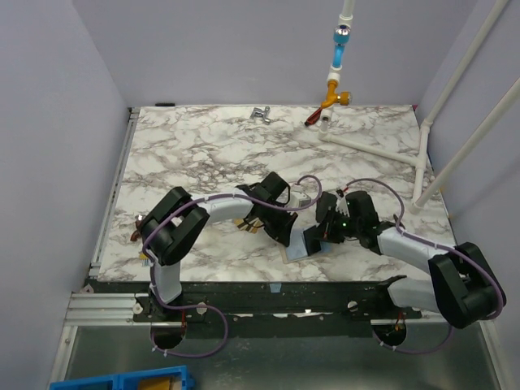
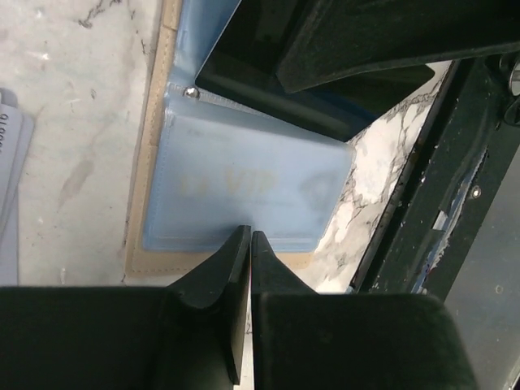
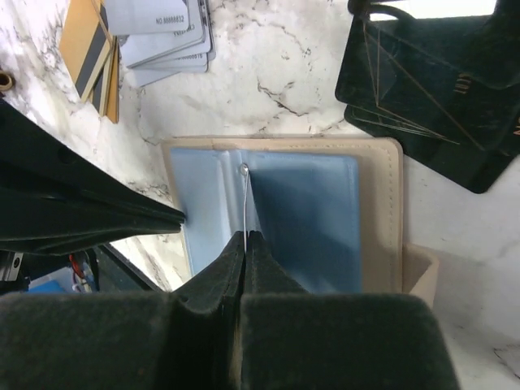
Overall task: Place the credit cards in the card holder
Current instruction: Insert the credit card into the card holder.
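The card holder [image 3: 382, 211] lies open on the marble, a tan pouch with blue plastic sleeves [image 2: 244, 187]; it sits near the front edge [image 1: 302, 248]. A card marked VIP shows inside one sleeve. My right gripper [image 3: 245, 236] is shut on a black card, holding it upright and edge-on. My left gripper [image 2: 250, 236] is shut, its tips at the holder's edge with nothing visible between them. Loose credit cards lie beside the holder: pale grey ones [image 3: 162, 32] and gold ones with a dark stripe [image 3: 89, 49].
Dark flat pieces with thin gold lines [image 3: 422, 81] lie just beyond the holder. The table's black front rail [image 2: 439, 203] runs close by the holder. A white pipe frame [image 1: 422, 162] and an orange-and-blue fitting [image 1: 335, 89] stand at the back right.
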Motion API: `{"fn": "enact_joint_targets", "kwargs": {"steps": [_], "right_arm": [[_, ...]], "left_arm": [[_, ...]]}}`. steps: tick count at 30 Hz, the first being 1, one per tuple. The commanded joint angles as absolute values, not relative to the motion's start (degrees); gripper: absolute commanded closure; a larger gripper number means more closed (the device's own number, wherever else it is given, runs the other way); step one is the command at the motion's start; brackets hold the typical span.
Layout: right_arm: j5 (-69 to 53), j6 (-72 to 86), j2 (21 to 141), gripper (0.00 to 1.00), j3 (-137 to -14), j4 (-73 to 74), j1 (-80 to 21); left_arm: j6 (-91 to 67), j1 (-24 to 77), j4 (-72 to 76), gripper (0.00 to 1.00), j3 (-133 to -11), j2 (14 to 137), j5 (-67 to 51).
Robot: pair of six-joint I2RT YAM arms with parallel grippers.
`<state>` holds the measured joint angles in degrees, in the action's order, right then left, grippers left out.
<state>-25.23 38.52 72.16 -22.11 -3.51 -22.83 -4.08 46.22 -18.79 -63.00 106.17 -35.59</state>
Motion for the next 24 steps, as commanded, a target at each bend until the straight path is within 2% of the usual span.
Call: {"fn": "enact_joint_targets", "kwargs": {"steps": [1, 7, 11, 17, 24], "right_arm": [[-23.6, 38.4, 68.0, 0.99, -21.6, -1.1, -22.3], [-23.1, 40.1, 63.3, 0.99, -18.6, -2.3, -22.3], [-22.9, 41.5, 61.3, 0.99, -16.0, -7.1, -22.3], [-24.7, 44.1, 63.0, 0.99, -12.1, -17.9, -22.3], [-23.3, 45.1, 61.7, 0.99, -10.8, -20.5, -22.3]], "left_arm": [[-0.6, 46.0, -20.7, 0.87, -65.5, 105.6, -36.2], [6.3, 45.7, -30.0, 0.68, -72.3, 101.2, -34.2], [7.4, 46.7, -29.8, 0.60, -67.4, 98.4, -34.0], [4.5, 49.2, -16.7, 0.60, -53.0, 95.1, -28.2], [3.2, 49.6, -14.7, 0.64, -53.0, 97.8, -23.6]]}}
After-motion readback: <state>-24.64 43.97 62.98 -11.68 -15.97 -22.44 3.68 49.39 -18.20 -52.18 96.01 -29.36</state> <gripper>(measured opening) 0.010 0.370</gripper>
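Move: The holder's left edge is right at the left fingertips, its middle some 1 cm farther out; the centre fold, where the black card is headed, lies about 6 cm to that hand's right. From the right hand, which already grips the card, the fold is roughly 3 cm left, 1 cm back and 3 cm below. The loose black cards lie about 9 cm ahead and 3 cm right of the right hand, the silver ones 7 cm ahead and 12 cm left. The holder's left edge is let go: the left fingers, shut on it, lift off about 6 cm and slightly forward while opening a bit over a third, then swoop back, left and down to table height just outside that edge, near its near corner. The right hand keeps its pinch on the black card over the fold, rising about 2 cm, then easing back and sinking half of that as it tilts slightly. ##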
